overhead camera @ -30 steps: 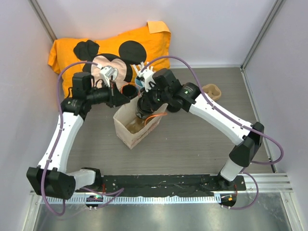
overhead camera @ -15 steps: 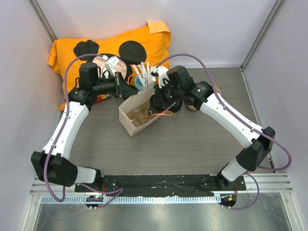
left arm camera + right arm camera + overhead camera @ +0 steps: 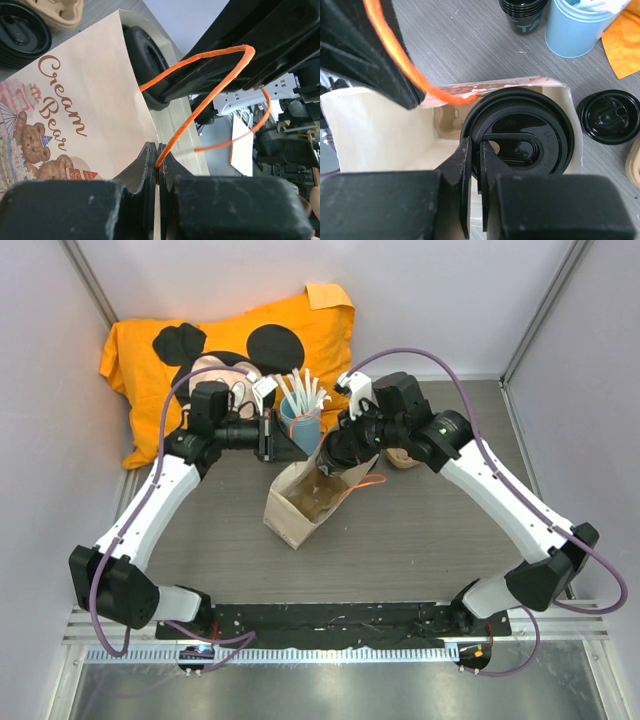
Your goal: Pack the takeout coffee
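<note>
The takeout coffee, with its round black lid, hangs in the open mouth of a paper bag. My right gripper is shut on the lid's near rim. From above, the dark cup sits under the right gripper at the bag's far end. The left gripper is shut on the bag's top edge where an orange cord handle is fixed. It holds up the printed bag wall. In the top view the left gripper is just left of the cup.
A blue cup of white sticks stands just behind the bag. A loose black lid and a stack of black cups lie nearby. A cardboard carrier is under the right arm. An orange printed cloth fills the back left.
Both grippers, the bag and the cup have shifted to the right together, uncovering the blue cup. Both grips are unchanged.
</note>
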`<state>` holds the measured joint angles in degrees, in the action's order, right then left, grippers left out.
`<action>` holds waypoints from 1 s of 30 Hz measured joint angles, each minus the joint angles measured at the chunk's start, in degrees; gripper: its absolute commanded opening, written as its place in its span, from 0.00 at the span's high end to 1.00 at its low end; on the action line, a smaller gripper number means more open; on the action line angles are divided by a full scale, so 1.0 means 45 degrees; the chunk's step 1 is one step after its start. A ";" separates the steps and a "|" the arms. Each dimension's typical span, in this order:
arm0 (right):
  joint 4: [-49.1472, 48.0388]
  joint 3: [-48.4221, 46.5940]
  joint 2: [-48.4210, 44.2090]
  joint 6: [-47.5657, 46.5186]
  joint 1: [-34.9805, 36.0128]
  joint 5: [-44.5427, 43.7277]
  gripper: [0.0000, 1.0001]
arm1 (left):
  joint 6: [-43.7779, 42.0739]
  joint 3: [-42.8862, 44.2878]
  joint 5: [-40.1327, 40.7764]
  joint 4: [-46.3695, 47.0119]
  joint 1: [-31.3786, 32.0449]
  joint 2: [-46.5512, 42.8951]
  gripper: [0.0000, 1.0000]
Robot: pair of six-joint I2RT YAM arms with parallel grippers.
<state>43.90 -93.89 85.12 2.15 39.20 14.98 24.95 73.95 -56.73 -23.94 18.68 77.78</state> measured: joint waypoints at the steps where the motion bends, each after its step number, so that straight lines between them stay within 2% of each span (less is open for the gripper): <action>1: 0.0078 0.0073 -0.0199 -0.0044 -0.0058 0.0121 0.99 | 0.0029 0.0000 -0.0097 0.0015 0.0010 0.0000 0.98; 7: 0.0272 0.0248 -0.0748 -0.0209 -0.0228 0.0476 0.99 | 0.0544 0.0000 -0.0301 0.0554 0.0010 0.0121 0.92; 9: 0.0282 0.0272 -0.0738 -0.0223 -0.0228 0.0510 0.99 | 0.0971 -0.0214 -0.0296 0.1122 -0.0063 0.0189 0.83; 13: 0.0350 0.0340 -0.0631 -0.0243 -0.0233 0.0510 0.99 | 0.1787 -0.0787 -0.0223 0.1948 -0.0321 0.0350 0.73; 14: 0.0355 0.0340 -0.0573 -0.0257 -0.0233 0.0510 0.99 | 0.1928 -0.0879 -0.0165 0.2069 -0.0374 0.0393 0.64; 19: 0.0355 0.0340 -0.0117 -0.0272 -0.0228 0.0500 0.99 | 0.2127 -0.1049 0.0185 0.2322 -0.0612 0.0442 0.48; 22: 0.0359 0.0335 0.0121 -0.0272 -0.0228 0.0466 0.99 | 0.1787 -0.0962 0.0534 0.2016 -0.0695 0.0442 0.40; 30: 0.0457 -0.0291 0.0729 -0.0291 -0.0228 0.0277 0.99 | -0.0534 0.0855 0.1700 0.0053 -0.0738 0.0403 0.32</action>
<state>45.95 -95.20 88.40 0.84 38.17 16.23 22.55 77.80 -49.08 -23.70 15.35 79.59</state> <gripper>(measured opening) 0.114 0.668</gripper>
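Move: The left hand, still pinching the far-side handle, has the middle of the paper bag about 4 cm to its right, 5 cm back and 14 cm below. From the right hand, which grips the lidded cup by its lid at the mouth, the bag's middle lies some 6 cm left, 6 cm back and 14 cm down; the stacked lids stand about 12 cm straight ahead and the straw cup 16 cm ahead and 13 cm left, both some 24 cm below. The left hand lets go of the orange handle, its fingers spreading from nearly shut to about two-thirds open while it goes forward about 4.5 cm and drifts 2 cm left, dipping a little before coming up again and turning roughly 10 degrees counter-clockwise. The right hand keeps its pinch on the lid, first easing back and up about a centimetre, then lowering the cup some 3 cm down inside the bag's mouth while edging forward again. ##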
